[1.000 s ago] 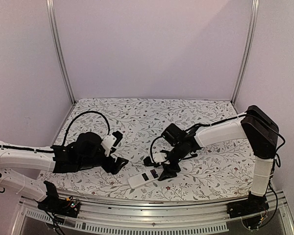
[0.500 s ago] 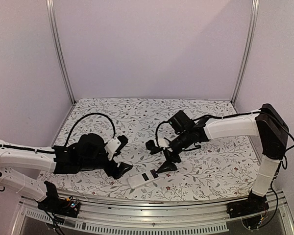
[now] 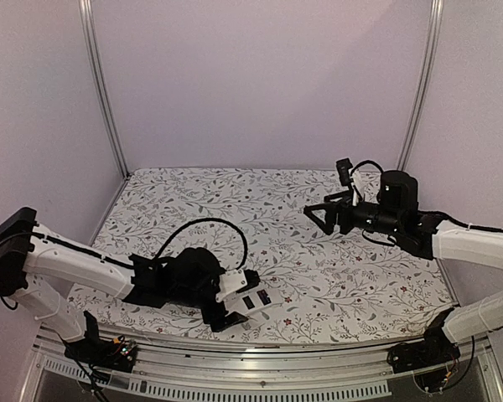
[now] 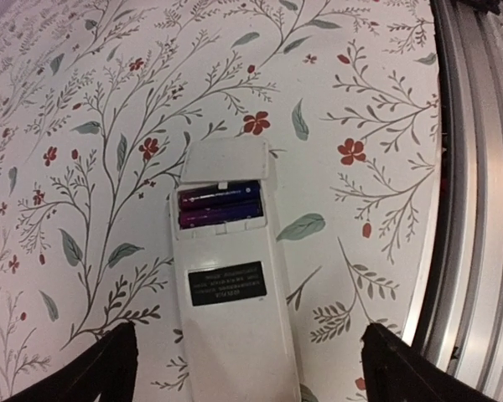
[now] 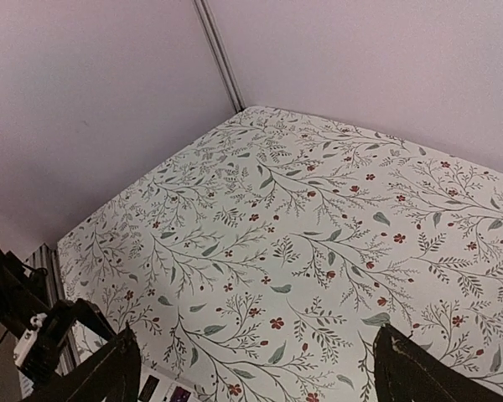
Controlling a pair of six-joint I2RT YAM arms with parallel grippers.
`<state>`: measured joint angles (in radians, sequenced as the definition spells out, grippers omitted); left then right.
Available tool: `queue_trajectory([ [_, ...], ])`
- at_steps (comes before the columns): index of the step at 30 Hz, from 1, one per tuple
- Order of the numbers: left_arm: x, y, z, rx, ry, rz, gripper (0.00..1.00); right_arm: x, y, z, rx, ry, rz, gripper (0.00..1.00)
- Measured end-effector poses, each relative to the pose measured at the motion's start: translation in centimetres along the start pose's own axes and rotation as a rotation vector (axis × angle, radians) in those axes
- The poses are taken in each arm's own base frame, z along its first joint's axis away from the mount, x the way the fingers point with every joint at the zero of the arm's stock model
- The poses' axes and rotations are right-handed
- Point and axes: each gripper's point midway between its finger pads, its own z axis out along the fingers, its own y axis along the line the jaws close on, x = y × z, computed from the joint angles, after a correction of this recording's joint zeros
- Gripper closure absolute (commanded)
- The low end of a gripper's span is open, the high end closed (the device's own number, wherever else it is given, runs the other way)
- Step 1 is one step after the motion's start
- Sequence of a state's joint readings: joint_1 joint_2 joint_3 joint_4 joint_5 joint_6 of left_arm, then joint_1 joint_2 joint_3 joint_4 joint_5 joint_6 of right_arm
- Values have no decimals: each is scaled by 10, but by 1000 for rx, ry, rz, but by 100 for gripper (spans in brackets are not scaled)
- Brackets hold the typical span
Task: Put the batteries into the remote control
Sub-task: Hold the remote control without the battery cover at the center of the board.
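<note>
The remote control [image 4: 235,335] lies back side up on the floral cloth, with a black label [image 4: 227,282] at mid-length. Its battery slot stands uncovered, and two dark purple batteries [image 4: 220,209] lie side by side inside it. My left gripper [image 4: 251,373] is open, one finger on each side of the remote's near end and not touching it. From above, the left gripper [image 3: 232,311] sits at the remote control [image 3: 258,299] close to the table's front edge. My right gripper [image 3: 323,213] hangs open and empty, high over the back right. A bit of the remote control [image 5: 163,390] shows in the right wrist view.
A metal rail [image 4: 478,209] runs along the table's front edge, just right of the remote in the left wrist view. Pale lavender walls with metal posts [image 3: 101,92] enclose the table. The left arm [image 3: 84,268] stretches along the front left.
The right gripper left the remote, rose and swung to the back right with its jaws wider. The left gripper moved right to the remote's near end.
</note>
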<state>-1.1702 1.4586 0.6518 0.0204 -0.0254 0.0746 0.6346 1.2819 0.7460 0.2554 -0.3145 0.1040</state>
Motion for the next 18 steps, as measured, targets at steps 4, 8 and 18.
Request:
queue_trajectory([
  [4, 11, -8, 11, 41, 41, 33, 7, -8, -11, -11, 46, -24, 223, 28],
  [8, 19, -12, 17, 56, 69, 48, 7, 12, -14, 8, 51, 98, 395, 37],
  [18, 35, -8, 34, 24, 118, 80, 11, 154, 22, 30, 115, 565, 628, 47],
])
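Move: The remote's middle lies almost under the open left gripper, about 6 cm below, 2 cm to its right and 1 cm ahead. From that gripper, the batteries are some 6 cm right and 2 cm ahead, the battery cover about 8 cm right and 4 cm ahead, both about 6 cm down. From the empty right gripper, the cover is about 10 cm back, 9 cm left and 22 cm below. Lower the left gripper about 5 cm nearly straight down over the remote's body, fingers kept wide open so that they straddle the body. Meanwhile swing the right fingertips downward some 50 degrees and, after a slight rise, drop that gripper about 15 cm and draw it back 5 cm, edging left, towards the battery cover, closing its empty fingers to roughly half. ##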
